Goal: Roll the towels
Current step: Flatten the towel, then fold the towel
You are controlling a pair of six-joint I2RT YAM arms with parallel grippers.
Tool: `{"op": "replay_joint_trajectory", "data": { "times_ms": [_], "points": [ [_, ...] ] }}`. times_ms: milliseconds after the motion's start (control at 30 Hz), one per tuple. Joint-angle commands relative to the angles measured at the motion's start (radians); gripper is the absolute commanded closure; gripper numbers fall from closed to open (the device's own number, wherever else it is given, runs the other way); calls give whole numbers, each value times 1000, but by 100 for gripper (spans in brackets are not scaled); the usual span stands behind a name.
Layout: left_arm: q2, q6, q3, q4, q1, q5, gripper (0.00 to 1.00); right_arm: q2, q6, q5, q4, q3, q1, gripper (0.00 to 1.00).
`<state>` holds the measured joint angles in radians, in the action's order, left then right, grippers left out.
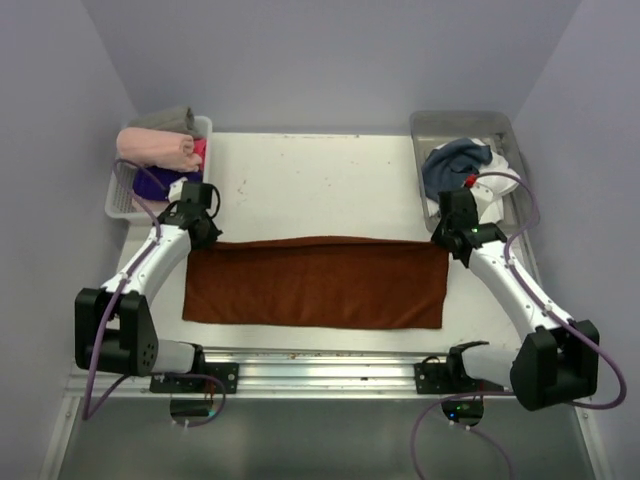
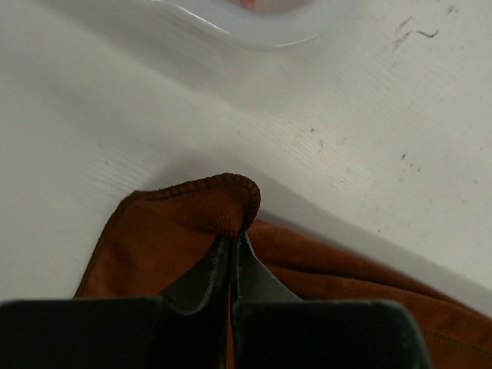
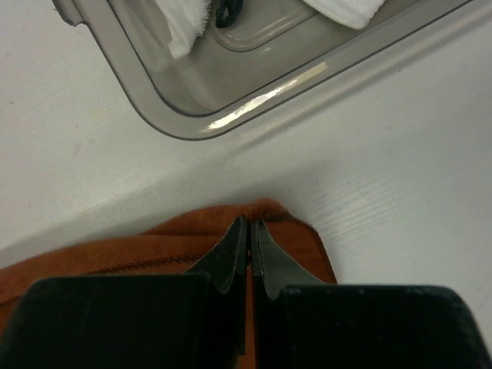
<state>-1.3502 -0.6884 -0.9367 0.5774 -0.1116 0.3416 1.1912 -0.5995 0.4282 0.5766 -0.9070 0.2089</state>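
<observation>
A rust-brown towel [image 1: 315,282] lies spread as a long rectangle across the white table, its long side running left to right. My left gripper [image 2: 232,238] is shut on the towel's far left corner [image 2: 223,196], which puckers up between the fingertips. At the opposite end my right gripper [image 3: 250,224] is shut on the far right corner [image 3: 265,209], also pinched into a small ridge. In the top view the left gripper [image 1: 200,228] and the right gripper [image 1: 450,232] sit at the two far corners. A dark slate-blue towel [image 1: 455,160] and a white towel [image 1: 497,185] lie crumpled in the grey bin.
A clear grey bin [image 1: 500,125] stands at the back right, its corner [image 3: 181,123] just beyond my right fingers. A white basket [image 1: 122,195] at the back left holds pink, grey and purple cloth rolls; its rim [image 2: 254,34] shows ahead of my left fingers.
</observation>
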Motion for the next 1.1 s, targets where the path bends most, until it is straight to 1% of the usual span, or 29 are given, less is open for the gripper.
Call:
{"op": "replay_joint_trajectory", "data": {
  "times_ms": [0, 167, 333, 467, 633, 700, 833, 967, 1067],
  "points": [
    [-20, 4, -56, -108, 7, 31, 100, 8, -17, 43, -139, -26, -2, 100],
    [-64, -2, -85, -120, 15, 16, 100, 64, 1, 55, -147, -59, -3, 100],
    [-109, -10, -117, -137, 30, -41, 100, 85, 4, 43, -150, -105, -3, 100],
    [-115, 3, -132, -129, 50, -49, 100, 41, 6, 24, -127, -81, -2, 100],
    [-106, 7, -122, -120, 62, -62, 100, -62, -17, -28, -67, 8, -3, 100],
    [-83, 7, -100, -114, 62, -67, 100, -80, -39, -40, -8, 31, -2, 100],
    [-14, 30, -54, -87, 64, -65, 100, -174, -95, -89, 71, 83, -3, 100],
    [28, 24, -8, -5, 70, -55, 100, -246, -158, -193, 146, 128, -2, 100],
    [83, 12, 42, 47, 81, -44, 100, -292, -189, -203, 213, 151, -3, 100]
  ]
}}
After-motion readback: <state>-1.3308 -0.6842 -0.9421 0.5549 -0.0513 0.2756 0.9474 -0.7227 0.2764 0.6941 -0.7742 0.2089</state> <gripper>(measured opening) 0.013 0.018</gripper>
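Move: Both hands hold the brown towel's far corners just above the table. The middle of its spread part is about 9 cm back, 23 cm right and 6 cm below the left hand, and about 9 cm back, 27 cm left and 8 cm below the right. The white basket stands some 16 cm ahead and 12 cm left of the left hand; the grey bin, 16 cm ahead and 8 cm right of the right hand. Still pinching the towel's far corners, both hands draw them low and forward by about 4 cm, pulling the towel away from the bases, and then turn back. The left comes back only to about where it began, while the right sweeps on back some 9 cm over the towel, rising slightly and then sinking, drifting a little left and rolling about 10 degrees so its left side lifts. ##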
